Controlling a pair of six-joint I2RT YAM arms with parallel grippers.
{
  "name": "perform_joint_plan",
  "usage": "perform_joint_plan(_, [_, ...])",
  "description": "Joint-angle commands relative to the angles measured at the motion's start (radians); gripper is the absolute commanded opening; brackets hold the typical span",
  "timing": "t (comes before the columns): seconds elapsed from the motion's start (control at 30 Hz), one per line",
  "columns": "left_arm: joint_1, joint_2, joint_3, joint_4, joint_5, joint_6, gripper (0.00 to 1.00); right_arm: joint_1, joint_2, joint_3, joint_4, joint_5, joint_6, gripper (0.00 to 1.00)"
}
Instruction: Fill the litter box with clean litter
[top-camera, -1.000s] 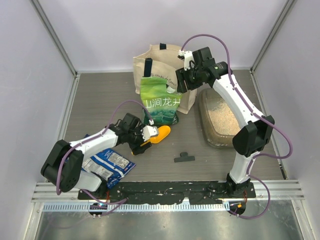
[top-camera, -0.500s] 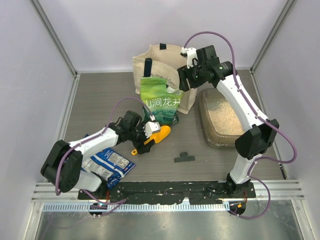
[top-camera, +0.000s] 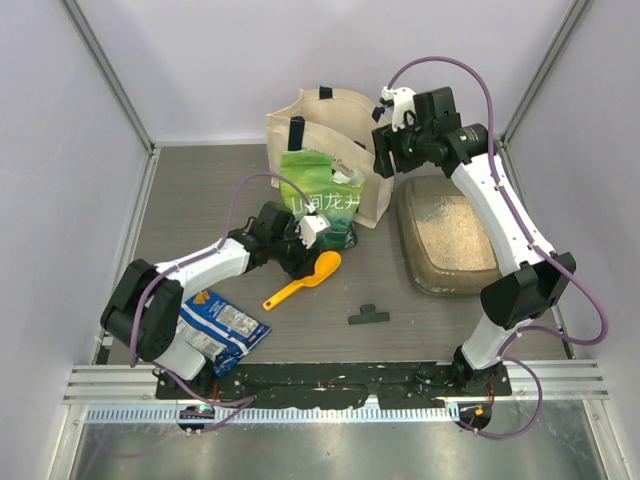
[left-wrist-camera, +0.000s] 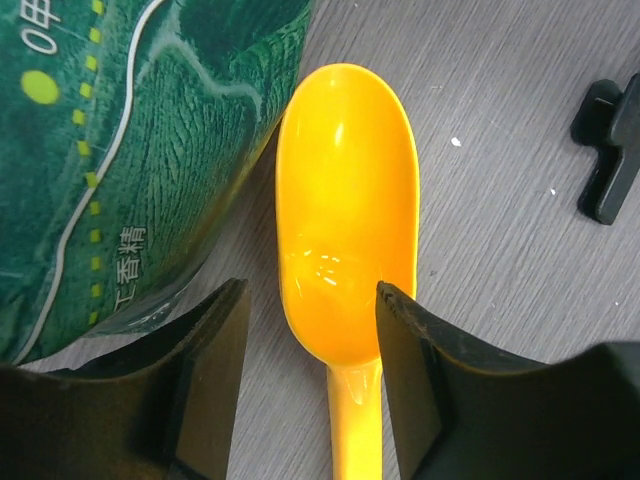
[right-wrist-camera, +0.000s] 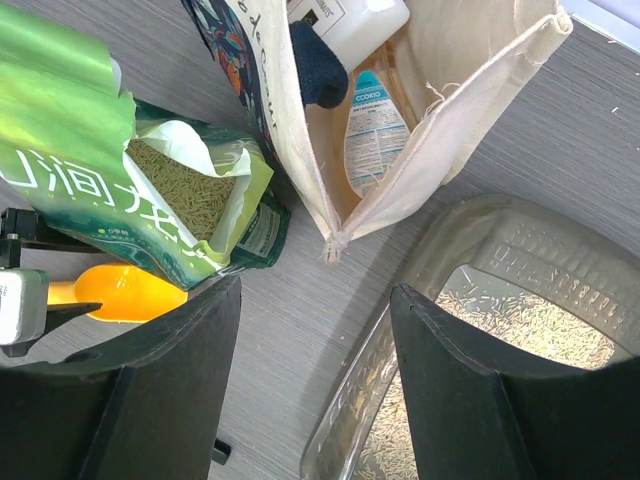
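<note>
The litter box (top-camera: 420, 262) lies at the right of the table, and pale clean litter (top-camera: 455, 235) covers its bottom; both show in the right wrist view too, the litter box (right-wrist-camera: 520, 250) with clean litter (right-wrist-camera: 530, 335) in it. An open green pouch (top-camera: 320, 205) leans on the tote bag, and litter (right-wrist-camera: 185, 190) shows in its mouth. An orange scoop (top-camera: 322, 268) lies flat on the table. My left gripper (top-camera: 303, 262) hovers open over it, fingers on either side of the neck of the scoop (left-wrist-camera: 345, 210). My right gripper (top-camera: 385, 160) hangs open and empty, high above the box's far left corner.
A cream tote bag (top-camera: 325, 125) with bottles inside stands at the back. A blue snack bag (top-camera: 220, 325) lies by the left arm's base. A black clip (top-camera: 368, 316) sits at the front centre. Walls enclose the table on three sides.
The left wrist has swung back towards the green pouch while the scoop stayed where it lay. The right gripper has moved right and back, away from the pouch.
</note>
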Motion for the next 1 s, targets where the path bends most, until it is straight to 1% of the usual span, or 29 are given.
perform_joint_plan(0.0, [-0.011,0.027,0.023,0.042,-0.027,-0.026,0.53,-0.009,-0.053,-0.006,0.043,0.012,-0.009,0.67])
perform_joint_plan(0.07, [-0.022,0.032,0.01,0.071,-0.059,-0.032,0.5,-0.008,-0.056,-0.006,0.046,0.013,-0.008,0.66])
perform_joint_plan(0.17, [-0.034,0.043,-0.001,0.093,-0.095,-0.046,0.42,-0.013,-0.06,-0.007,0.048,0.013,-0.008,0.66])
perform_joint_plan(0.2, [-0.036,0.044,-0.001,0.094,-0.099,-0.046,0.36,-0.016,-0.06,-0.007,0.048,0.016,-0.008,0.66])
perform_joint_plan(0.3, [-0.048,0.046,-0.001,0.096,-0.127,-0.052,0.25,-0.014,-0.063,-0.013,0.051,0.018,-0.008,0.67])
perform_joint_plan(0.4, [-0.056,0.044,-0.004,0.096,-0.148,-0.055,0.24,-0.016,-0.063,-0.01,0.051,0.019,-0.008,0.67])
perform_joint_plan(0.43, [-0.057,0.044,-0.006,0.098,-0.153,-0.055,0.25,-0.016,-0.062,-0.009,0.051,0.019,-0.008,0.66])
perform_joint_plan(0.5, [-0.068,0.049,-0.001,0.088,-0.171,-0.053,0.32,-0.017,-0.059,-0.007,0.052,0.022,-0.008,0.66])
perform_joint_plan(0.53, [-0.074,0.051,0.0,0.082,-0.176,-0.052,0.32,-0.016,-0.057,-0.003,0.052,0.021,-0.008,0.67])
perform_joint_plan(0.67, [-0.105,0.047,-0.004,0.058,-0.193,-0.044,0.27,-0.017,-0.049,0.005,0.052,0.019,-0.008,0.66])
perform_joint_plan(0.87, [-0.14,0.06,0.0,0.042,-0.208,-0.004,0.26,-0.017,-0.049,0.0,0.057,0.019,-0.009,0.66])
perform_joint_plan(0.97, [-0.145,0.093,0.029,0.003,-0.208,0.014,0.22,-0.019,-0.051,0.003,0.058,0.018,-0.009,0.66])
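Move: The yellow scoop's bowl is just under the left hand, about 1 cm ahead, 3 cm to the right and 5 cm down, with its handle trailing back and left. The green litter bag stands 10 cm beyond the bowl; the black clip lies 10 cm back and 13 cm right of the hand, the blue bag 14 cm back and 21 cm left. From the right hand the bowl is 12 cm back, 18 cm left and 27 cm below. The scoop's bowl, lying loose under the left hand, gets pinched by the rim near its neck: the hand sinks about 2.5 cm while the half-open fingers close, most of it in the first half, one tip ending inside the bowl and the other outside. Then it eases 1 to 2 cm right and back with the rim, rolling slightly. ##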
